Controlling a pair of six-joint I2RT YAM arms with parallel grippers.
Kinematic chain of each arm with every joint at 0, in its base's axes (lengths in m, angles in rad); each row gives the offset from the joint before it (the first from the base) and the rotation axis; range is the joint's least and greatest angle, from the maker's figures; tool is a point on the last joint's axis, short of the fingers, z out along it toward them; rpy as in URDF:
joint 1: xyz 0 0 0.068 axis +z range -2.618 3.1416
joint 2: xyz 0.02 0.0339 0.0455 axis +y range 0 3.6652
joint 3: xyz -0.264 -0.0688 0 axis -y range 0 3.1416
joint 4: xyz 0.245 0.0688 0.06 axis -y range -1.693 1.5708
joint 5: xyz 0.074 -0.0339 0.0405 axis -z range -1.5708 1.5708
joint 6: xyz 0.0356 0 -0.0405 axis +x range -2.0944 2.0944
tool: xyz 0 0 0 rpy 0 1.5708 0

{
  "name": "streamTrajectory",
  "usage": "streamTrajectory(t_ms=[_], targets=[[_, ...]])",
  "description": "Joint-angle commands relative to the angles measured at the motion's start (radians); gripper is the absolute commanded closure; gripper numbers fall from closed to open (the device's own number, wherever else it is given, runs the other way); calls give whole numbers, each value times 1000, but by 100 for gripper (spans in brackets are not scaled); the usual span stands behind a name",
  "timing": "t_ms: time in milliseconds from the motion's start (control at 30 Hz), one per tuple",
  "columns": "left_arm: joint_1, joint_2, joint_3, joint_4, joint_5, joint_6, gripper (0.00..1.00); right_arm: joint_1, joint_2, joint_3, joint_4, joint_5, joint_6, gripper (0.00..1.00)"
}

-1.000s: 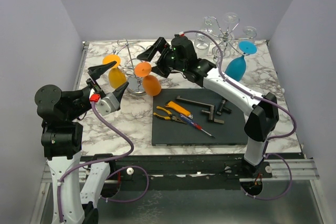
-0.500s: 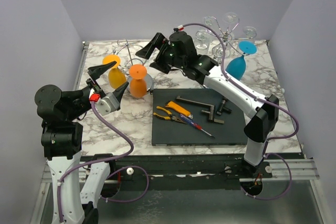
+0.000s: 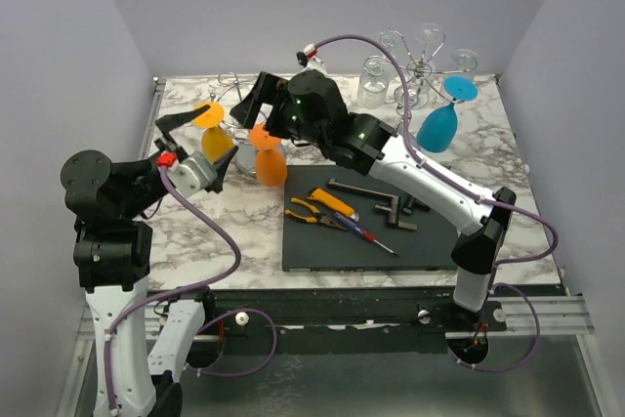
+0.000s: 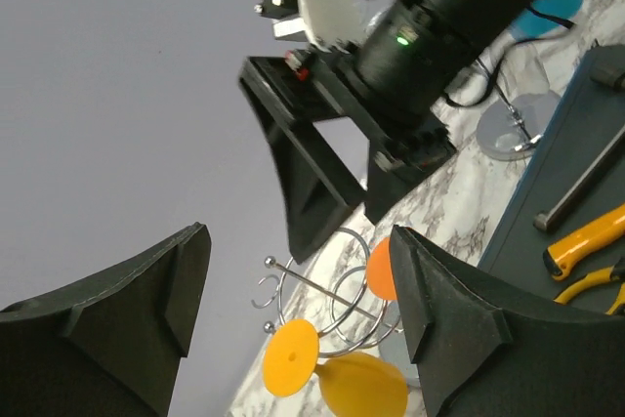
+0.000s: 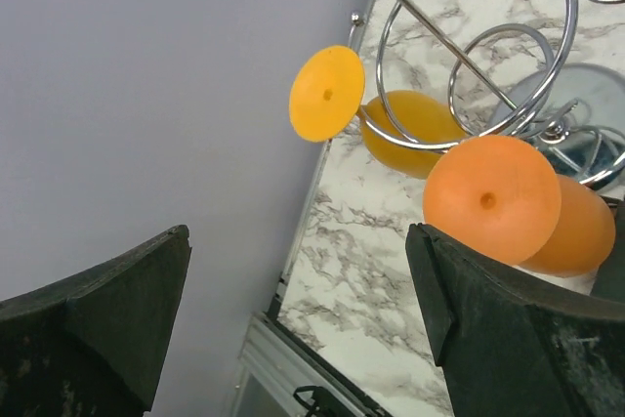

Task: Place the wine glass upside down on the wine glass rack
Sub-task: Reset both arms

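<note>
Two coloured wine glasses are at the chrome wine glass rack [image 3: 237, 95] at the back left, both foot up. The yellow one [image 3: 217, 144] hangs from a ring [image 5: 410, 129] [image 4: 366, 388]. The orange one [image 3: 270, 161] sits by the rack's base [image 5: 491, 199]; its stem is hidden, so I cannot tell if a ring carries it. My right gripper [image 3: 259, 106] hovers open just above the orange glass, holding nothing [image 5: 298, 319]. My left gripper [image 3: 200, 145] is open in front of the yellow glass, also holding nothing [image 4: 298, 319].
A second chrome rack [image 3: 422, 67] at the back right carries clear glasses and a blue glass [image 3: 439, 126]. A dark mat [image 3: 322, 241] holds pliers, a screwdriver and hex keys. The table's left edge [image 5: 293, 241] runs close to the left rack.
The right gripper has moved left over the left rack. The orange glass went from tilted to nearly upright, foot up. The left gripper rose a little.
</note>
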Motion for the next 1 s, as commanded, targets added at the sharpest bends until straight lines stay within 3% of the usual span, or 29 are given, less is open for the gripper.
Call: streamTrajectory(t_ms=[0, 233, 467, 633, 867, 967], targets=[[5, 59, 103, 9, -158, -252, 17, 70, -22, 13, -72, 188, -146, 0], [5, 136, 198, -51, -334, -460, 5, 200, -177, -127, -11, 444, -419, 0], [6, 230, 273, -144, -544, -508, 1, 168, -555, -506, 318, 652, -802, 0], [6, 291, 306, -156, -631, -527, 1, -120, -680, -484, 192, 542, -782, 0], [14, 385, 400, -196, -678, -549, 1, -516, -492, -193, -101, 271, -704, 0], [35, 408, 414, -194, -676, -548, 1, -736, -483, -196, -87, 118, -642, 0]])
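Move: The orange wine glass hangs upside down from the left rack, its middle about 5 cm ahead of the right hand, 3 cm to its right and 15 cm below. The yellow glass hangs some 7 cm farther out than the orange one and 12 cm left of it. The blue glass on the right rack is roughly 12 cm ahead of the right hand and 43 cm to its right. From the left hand the orange glass lies about 15 cm ahead, 6 cm right and 20 cm lower. The orange glass is left hanging as the empty right hand backs off about 6 cm, then sweeps nearly 40 cm right, rising some 15 cm and coming forward to the right rack, swinging clockwise until its open fingers point forward. The left hand goes forward and left towards the yellow glass, turning counter-clockwise to face ahead and opening fully. ##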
